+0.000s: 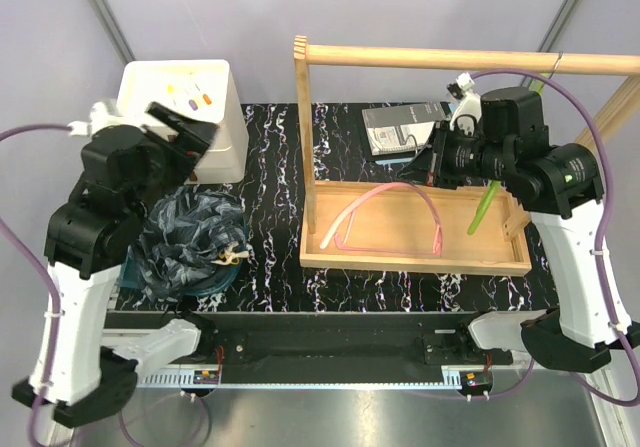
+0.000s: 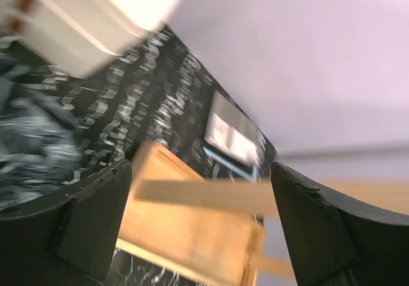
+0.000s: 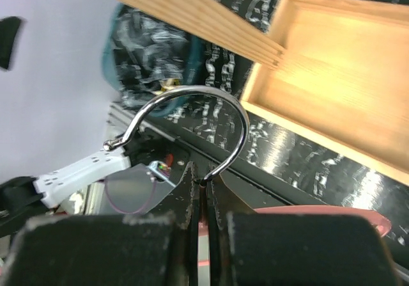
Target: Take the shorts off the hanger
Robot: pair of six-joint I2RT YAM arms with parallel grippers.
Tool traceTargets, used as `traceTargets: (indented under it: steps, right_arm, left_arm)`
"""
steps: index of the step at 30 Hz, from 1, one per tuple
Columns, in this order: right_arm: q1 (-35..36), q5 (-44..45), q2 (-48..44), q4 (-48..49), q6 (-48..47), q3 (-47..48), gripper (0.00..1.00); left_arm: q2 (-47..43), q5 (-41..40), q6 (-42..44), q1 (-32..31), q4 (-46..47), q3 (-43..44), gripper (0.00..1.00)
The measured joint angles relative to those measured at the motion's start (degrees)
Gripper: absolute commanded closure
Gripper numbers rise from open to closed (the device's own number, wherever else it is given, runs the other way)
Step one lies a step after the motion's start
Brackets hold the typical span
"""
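The shorts [image 1: 190, 239] lie in a crumpled dark, blue-grey marbled heap in a blue-green tub at the left, off the hanger; they also show in the right wrist view [image 3: 150, 43] and blurred in the left wrist view [image 2: 29, 142]. My left gripper [image 1: 185, 125] hangs open above and behind them, nothing between its fingers [image 2: 89, 222]. A bare pink hanger [image 1: 385, 199] slopes over the wooden tray [image 1: 420, 259]. My right gripper [image 3: 204, 193] is shut on its neck, just below the metal hook [image 3: 192, 97].
A wooden rack with a top rail [image 1: 440, 59] stands over the tray. A white box [image 1: 160, 82] sits at the back left. A grey booklet [image 1: 395, 127] lies behind the tray. A green hanger [image 1: 483, 207] hangs at the rack's right end.
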Motion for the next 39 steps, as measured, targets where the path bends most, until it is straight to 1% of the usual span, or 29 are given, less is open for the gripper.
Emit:
traceTargets:
  steps: [3, 6, 8, 10, 15, 18, 22, 27, 32, 34, 36, 37, 38, 39]
  right_arm:
    - [0.00, 2.05, 0.00, -1.33, -0.50, -1.44, 1.00]
    - [0.00, 4.44, -0.20, -2.32, -1.29, -2.71, 1.00]
    - [0.00, 6.14, -0.79, -2.64, -1.86, -3.96, 1.00]
    - [0.00, 7.74, -1.90, -2.67, -2.60, -5.73, 1.00]
    - [0.00, 11.02, -4.85, -2.78, -4.50, -9.94, 1.00]
    - [0.00, 12.22, -5.55, -2.73, -5.05, -10.71, 1.00]
    - [0.00, 13.33, -6.47, -2.36, -5.53, -11.06, 1.00]
    - [0.00, 14.38, -8.02, -2.32, -5.97, -11.34, 1.00]
    - [0.00, 13.73, -9.22, -1.81, -6.95, -11.37, 1.00]
    - [0.00, 13.38, -9.62, -1.51, -7.23, -11.37, 1.00]
    - [0.00, 13.20, -9.90, -1.20, -7.28, -11.37, 1.00]
    - [0.00, 13.20, -10.01, -1.09, -7.30, -11.37, 1.00]
    - [0.00, 13.11, -10.05, -1.05, -7.30, -11.37, 1.00]
    - [0.00, 12.90, -10.10, -1.05, -7.30, -11.37, 0.97]
  left_arm:
    - [0.74, -1.01, 2.97, -12.83, 2.73, 0.87, 0.09]
    - [0.57, -0.63, 7.74, -25.31, 8.07, -1.25, 0.13]
    - [0.00, 1.07, 11.13, -31.06, 12.50, -3.37, 0.12]
    - [-0.04, 3.23, 14.36, -35.45, 16.35, -4.37, 0.11]
    - [3.41, 8.68, 23.82, -48.35, 24.28, -2.32, 0.06]
    - [7.54, 11.96, 27.52, -51.95, 25.86, 0.57, 0.05]
    - [13.57, 16.02, 29.92, -52.72, 24.65, 4.85, 0.05]
    - [19.08, 19.87, 31.30, -52.92, 19.82, 8.55, 0.05]
    - [21.49, 21.79, 32.41, -53.11, 13.97, 10.12, 0.08]
    - [22.23, 23.04, 32.87, -53.11, 12.13, 10.97, 0.15]
    - [22.77, 24.55, 33.14, -53.11, 11.41, 11.41, 0.28]
    - [23.08, 25.33, 33.35, -53.11, 10.95, 11.69, 0.45]
    - [23.28, 25.79, 33.38, -53.13, 10.62, 11.82, 0.52]
    - [23.47, 26.34, 33.33, -53.16, 10.23, 11.98, 0.63]
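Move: The pink hanger, already held at its neck by the right fingers, has its middle about 33 cm to the left hand's right, 11 cm back and some 6 cm lower. The rack's rail has its middle about 49 cm right, 11 ahead and 5 above. From the right hand, the hanger's middle lies about 5 cm left, 4 back and 5 below, while the hung green hanger is roughly 21 cm right, 14 ahead and 8 lower. The pink hanger's left arm is what the left hand goes for: open, it swings some 32 cm right and 16 cm back, rising about 6 cm on the way and sinking again, while turning nearly 90 degrees clockwise to point right, its fingers coming around the hanger's arm and just starting to close. The right hand keeps its pinch and carries the hanger about 5 cm right and down, easing slightly up again. ##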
